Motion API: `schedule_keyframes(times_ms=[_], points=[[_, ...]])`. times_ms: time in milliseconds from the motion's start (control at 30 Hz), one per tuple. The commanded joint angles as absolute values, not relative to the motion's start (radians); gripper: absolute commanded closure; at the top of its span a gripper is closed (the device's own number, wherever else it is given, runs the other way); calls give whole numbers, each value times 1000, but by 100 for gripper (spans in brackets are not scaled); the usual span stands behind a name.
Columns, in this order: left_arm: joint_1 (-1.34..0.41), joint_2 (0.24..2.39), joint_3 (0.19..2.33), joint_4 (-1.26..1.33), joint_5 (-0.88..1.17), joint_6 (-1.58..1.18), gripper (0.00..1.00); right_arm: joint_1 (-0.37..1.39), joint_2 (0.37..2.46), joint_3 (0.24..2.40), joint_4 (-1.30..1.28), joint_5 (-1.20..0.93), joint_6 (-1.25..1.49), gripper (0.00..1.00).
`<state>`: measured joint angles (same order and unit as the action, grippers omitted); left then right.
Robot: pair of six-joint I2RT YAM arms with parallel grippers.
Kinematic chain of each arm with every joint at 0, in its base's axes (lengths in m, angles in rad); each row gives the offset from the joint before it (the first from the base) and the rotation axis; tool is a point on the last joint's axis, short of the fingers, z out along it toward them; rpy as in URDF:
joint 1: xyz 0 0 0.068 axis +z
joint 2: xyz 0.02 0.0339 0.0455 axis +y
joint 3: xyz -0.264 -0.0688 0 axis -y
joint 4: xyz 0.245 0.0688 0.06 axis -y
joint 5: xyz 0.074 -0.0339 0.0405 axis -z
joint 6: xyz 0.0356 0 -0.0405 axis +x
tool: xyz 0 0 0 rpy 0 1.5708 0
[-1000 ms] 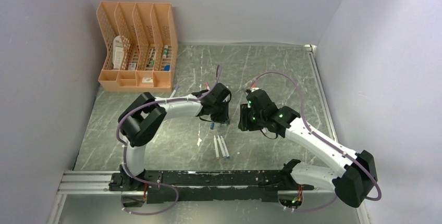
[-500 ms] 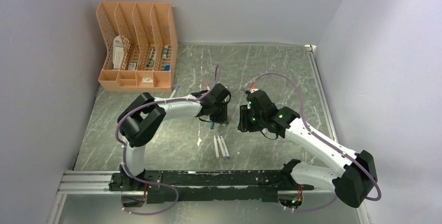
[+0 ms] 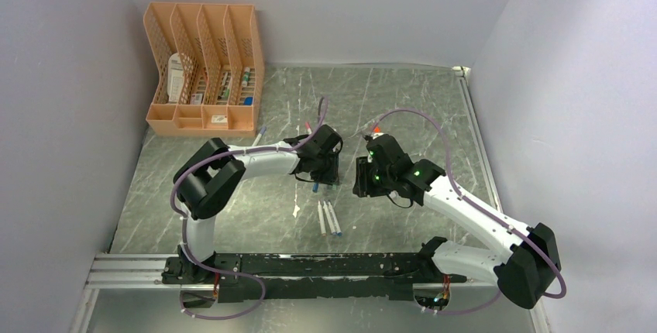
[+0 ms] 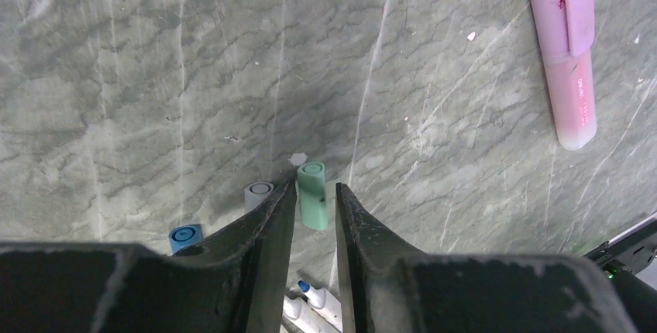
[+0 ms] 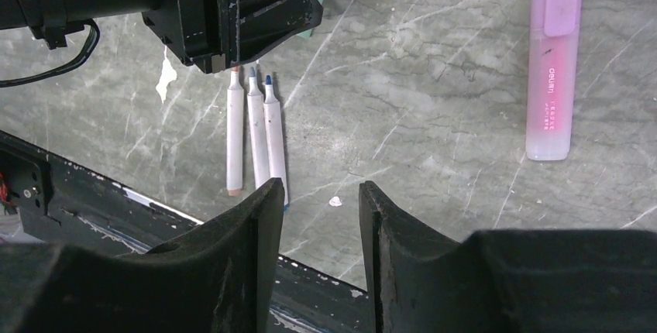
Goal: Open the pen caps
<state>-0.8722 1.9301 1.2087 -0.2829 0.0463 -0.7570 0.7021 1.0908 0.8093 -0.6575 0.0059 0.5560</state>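
Observation:
A teal pen cap (image 4: 313, 197) lies on the table between the fingertips of my left gripper (image 4: 316, 186), whose jaws stand slightly apart, with a thin gap showing on the cap's right side. Just left of it stand a grey cap (image 4: 258, 193) and a blue cap (image 4: 186, 235). Three uncapped white pens (image 5: 256, 128) lie side by side below them. My right gripper (image 5: 319, 184) hovers open and empty over the table, just right of the left gripper (image 3: 329, 180). From above, the right gripper (image 3: 361, 184) faces the left one.
A pink highlighter (image 4: 571, 58) lies capped to the right. An orange file organizer (image 3: 203, 70) stands at the back left. More pens (image 3: 323, 107) lie behind the grippers. The black mounting rail (image 3: 325, 267) runs along the near edge.
My left gripper's jaws have eased apart around the teal cap. Neither arm has visibly shifted.

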Motion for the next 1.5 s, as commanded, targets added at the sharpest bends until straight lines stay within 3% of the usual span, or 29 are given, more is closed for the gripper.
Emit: schedule_keyframes(times_ms=[0,333,400,567,667,1067,1467], points=[[-876,1932,1209,-369,-1,-747,62,697,1073,796,-646,-2,545,60],[-886,1771,1299,-449,3,-740,57,695,1074,834,-656,2,546,58],[-889,1712,1327,-472,-6,-734,45,689,1083,860,-666,6,543,58],[-889,1524,1317,-539,-80,-720,27,671,1125,925,-666,20,518,55],[-889,1382,1241,-534,-142,-720,1,656,1221,981,-634,14,489,55],[-886,947,1005,-582,-232,-761,0,641,1785,1421,-505,-35,329,55],[-885,788,952,-634,-250,-769,0,641,2221,1743,-554,54,251,55]])
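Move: The pink-capped pen lies about 23 cm ahead of the right hand and 13 cm to its left, roughly 11 cm below. From that hand, the green cap is 7 cm ahead and 7 cm left, the pink highlighter 8 cm ahead and 6 cm right, and the orange-ended pen 20 cm ahead and 4 cm right, all at table height. The same pink-capped pen is some 17 cm ahead of the left hand and 6 cm left; the green cap lies right between that hand's fingers. The green cap, already freed, is left on the table as the left hand climbs away some 25 cm, then swings left and a little back, opening wide and tilting its fingertips outward. Once it starts clearing, the right hand rises slightly, sweeps forward about 20 cm and leftward to the pink-capped pen, then sinks over its lower end, fingers staying partly open. ##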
